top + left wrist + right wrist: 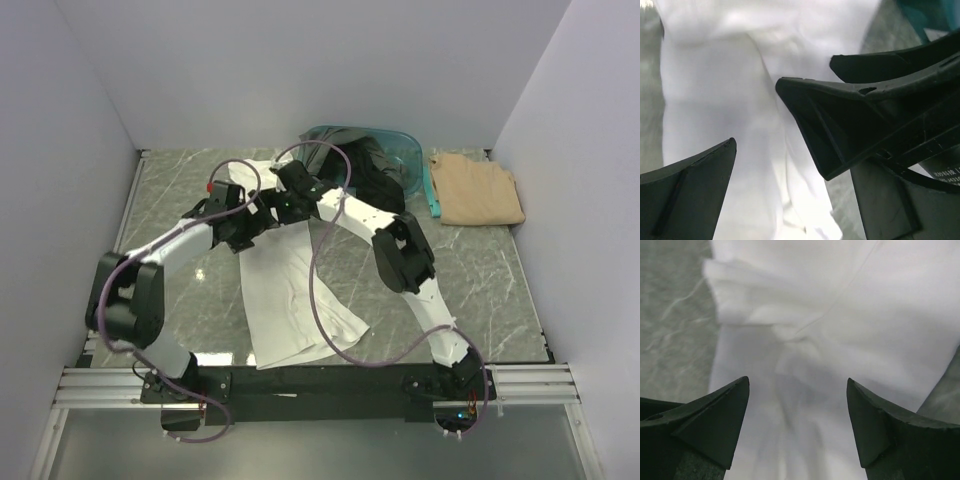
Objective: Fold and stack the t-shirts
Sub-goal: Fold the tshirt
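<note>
A large white t-shirt (290, 300) lies lengthwise along the middle of the grey marble table, bunched into folds near its far end (790, 335). Both grippers hover close together over that far end. My left gripper (248, 228) (795, 160) is open, with white cloth (715, 90) and part of the right gripper showing between its fingers. My right gripper (284, 204) (797, 382) is open over a knot of folds and holds nothing. Its fingers (865, 115) cross in front of the left gripper's right finger. Black and dark t-shirts (375, 165) spill from the basket. A tan t-shirt (478, 188) lies folded at the far right.
A teal plastic basket (418, 150) stands at the back centre, against the wall. White walls close the table in on the left, back and right. Purple cables (318, 270) loop from both arms over the shirt.
</note>
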### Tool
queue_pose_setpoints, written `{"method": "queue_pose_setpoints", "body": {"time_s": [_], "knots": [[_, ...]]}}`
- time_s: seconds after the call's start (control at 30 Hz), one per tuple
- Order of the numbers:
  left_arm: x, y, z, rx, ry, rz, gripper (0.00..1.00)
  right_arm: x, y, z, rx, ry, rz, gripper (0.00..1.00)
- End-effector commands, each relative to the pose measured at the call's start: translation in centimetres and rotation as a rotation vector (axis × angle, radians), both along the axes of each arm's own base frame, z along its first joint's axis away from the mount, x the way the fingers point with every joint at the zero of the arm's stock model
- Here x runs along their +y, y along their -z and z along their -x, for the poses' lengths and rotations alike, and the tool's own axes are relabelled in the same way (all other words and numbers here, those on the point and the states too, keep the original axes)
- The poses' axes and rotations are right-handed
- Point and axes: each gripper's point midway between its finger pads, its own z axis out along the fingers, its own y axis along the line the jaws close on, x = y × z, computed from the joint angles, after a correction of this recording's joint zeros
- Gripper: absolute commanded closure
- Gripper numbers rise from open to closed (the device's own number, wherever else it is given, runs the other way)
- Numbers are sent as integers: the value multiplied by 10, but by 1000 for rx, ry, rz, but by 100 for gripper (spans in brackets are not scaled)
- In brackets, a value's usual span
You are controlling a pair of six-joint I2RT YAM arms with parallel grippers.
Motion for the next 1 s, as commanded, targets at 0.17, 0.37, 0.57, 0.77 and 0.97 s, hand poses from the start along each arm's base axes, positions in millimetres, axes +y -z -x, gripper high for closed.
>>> {"method": "queue_pose_setpoints", "body": {"time_s": [0.17,0.37,0.57,0.77,0.97], "knots": [[72,-34,21,-42,-306,-107,1,-4,-181,78,-116,-114,-319,15],[74,-54,42,-90,-299,-76,1,-81,-154,91,-136,182,-159,14],[38,-67,69,-166,-79,50,1,-165,-109,112,-124,472,9,14],[3,-70,102,-201,143,89,0,-159,-108,109,-111,460,3,13],[-25,-60,125,-185,244,56,1,-117,-131,93,-88,370,-96,13]]}}
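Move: Lying some 4 cm below both hands, the t-shirt has its middle roughly 9 cm back and 8 cm to the right of the left hand, and 12 cm back and 4 cm right of the right hand. The middle of its near hem is about 29 cm back and 13 cm right from the left hand. The basket stands roughly 11 cm ahead and 21 cm to the right of the right hand. Backing away from the t-shirt's far part with both grippers still open and empty, the two arms rise about 10 cm, then draw back level towards the near hem, some 13 cm back in all and about 7 cm to the right. The left wrist swings roughly 25 degrees clockwise as its fingers tip up, the right about 15 degrees clockwise; both slow to a hover over the shirt's middle. ##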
